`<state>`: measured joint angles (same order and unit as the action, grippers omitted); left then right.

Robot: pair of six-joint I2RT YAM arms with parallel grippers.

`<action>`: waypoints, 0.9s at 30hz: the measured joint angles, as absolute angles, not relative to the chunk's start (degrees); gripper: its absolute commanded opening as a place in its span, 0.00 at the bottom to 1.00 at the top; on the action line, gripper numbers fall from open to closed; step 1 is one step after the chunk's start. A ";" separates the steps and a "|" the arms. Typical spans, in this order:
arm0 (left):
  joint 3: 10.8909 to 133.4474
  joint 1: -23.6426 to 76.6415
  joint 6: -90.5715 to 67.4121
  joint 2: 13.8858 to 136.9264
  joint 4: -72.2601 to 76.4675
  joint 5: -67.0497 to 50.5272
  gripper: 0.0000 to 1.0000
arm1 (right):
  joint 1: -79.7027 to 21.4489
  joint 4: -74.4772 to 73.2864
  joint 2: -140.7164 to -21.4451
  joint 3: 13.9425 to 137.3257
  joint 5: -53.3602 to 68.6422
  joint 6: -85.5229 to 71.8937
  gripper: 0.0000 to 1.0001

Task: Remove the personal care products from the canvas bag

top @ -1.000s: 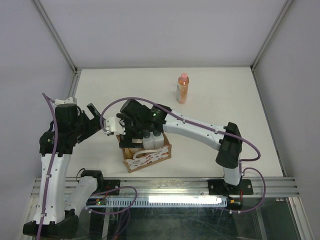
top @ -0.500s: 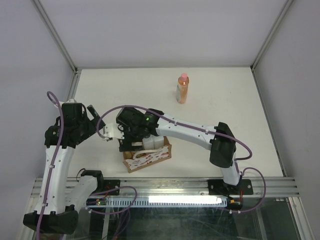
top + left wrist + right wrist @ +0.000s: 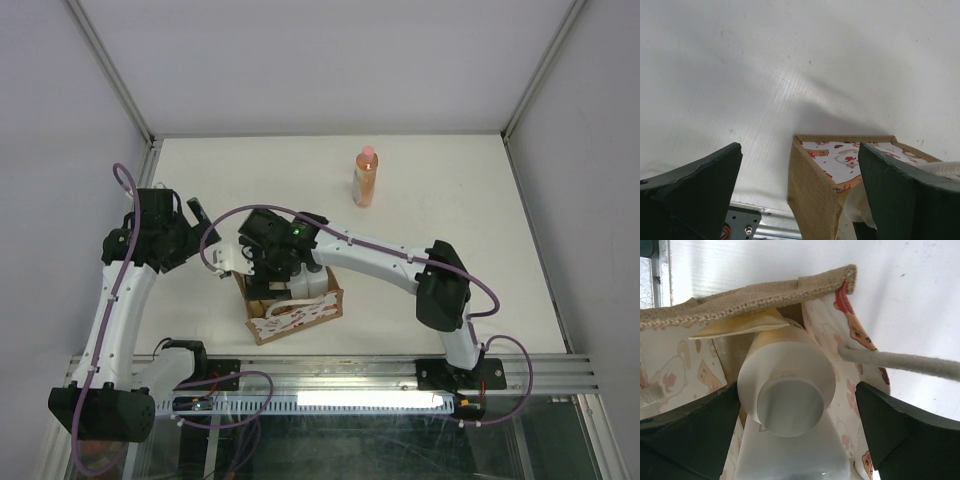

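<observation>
The canvas bag [image 3: 296,309] stands near the table's front edge, its tan corner [image 3: 816,186] and patterned cream panel showing in the left wrist view. My right gripper [image 3: 263,285] reaches down into the bag's left end. In the right wrist view it [image 3: 796,389] is open, its fingers on either side of a white bottle [image 3: 786,382] with a grey cap, apart from it. A second pale bottle [image 3: 304,284] shows in the bag beside the arm. The orange bottle [image 3: 366,178] with a pink cap stands upright on the table, well behind the bag and a little to its right. My left gripper [image 3: 194,230] hangs open to the left of the bag, holding nothing.
A cream rope handle [image 3: 900,363] crosses the right wrist view beside the bag's wall. The metal rail [image 3: 330,375] runs along the table's near edge. Grey walls close the table at the back and both sides.
The right gripper has moved down into the bag's left end. The left gripper has moved down, still to the left of the bag.
</observation>
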<state>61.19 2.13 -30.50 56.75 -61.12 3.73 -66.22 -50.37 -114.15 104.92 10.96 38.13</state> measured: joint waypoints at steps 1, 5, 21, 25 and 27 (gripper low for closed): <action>61.58 2.13 -30.37 57.04 -61.01 3.73 0.99 | -66.41 -51.11 -114.28 105.12 10.90 38.15 0.98; 62.57 2.13 -30.09 57.39 -60.20 3.75 0.99 | -67.44 -52.25 -115.68 106.04 9.78 38.50 0.99; 63.81 2.13 -28.99 59.88 -59.86 3.75 0.99 | -68.82 -52.34 -120.75 107.79 4.73 37.80 0.83; 63.90 2.13 -28.97 59.88 -59.79 3.75 0.99 | -68.88 -52.84 -120.75 108.27 4.91 37.65 0.54; 63.90 2.13 -28.97 59.88 -59.77 3.75 0.99 | -68.88 -53.60 -120.75 108.90 5.13 37.28 0.42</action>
<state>63.90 2.13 -28.97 59.88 -59.77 3.75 -68.88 -53.60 -120.75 108.90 5.13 37.28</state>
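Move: The beige round-capped bottle stands in the canvas bag almost straight under the right hand's open fingers, its middle some 7 cm below and about 1 cm to the left. The nearer white bottle is about 5 cm right of the beige one and 2 cm farther out. A yellow packet is tucked some 3 cm left of the beige bottle and 3 cm nearer the base. From the left hand, the beige bottle lies about 12 cm right, 4 cm back and 11 cm down. Pads meet the sides of the beige bottle near its shoulder as the right fingers, wide open until then, close by about a third at the end. Before that the right hand sinks roughly 4 cm into the canvas bag, straddling the bottle, while the wrist tilts some 7 degrees to point more steeply down. ##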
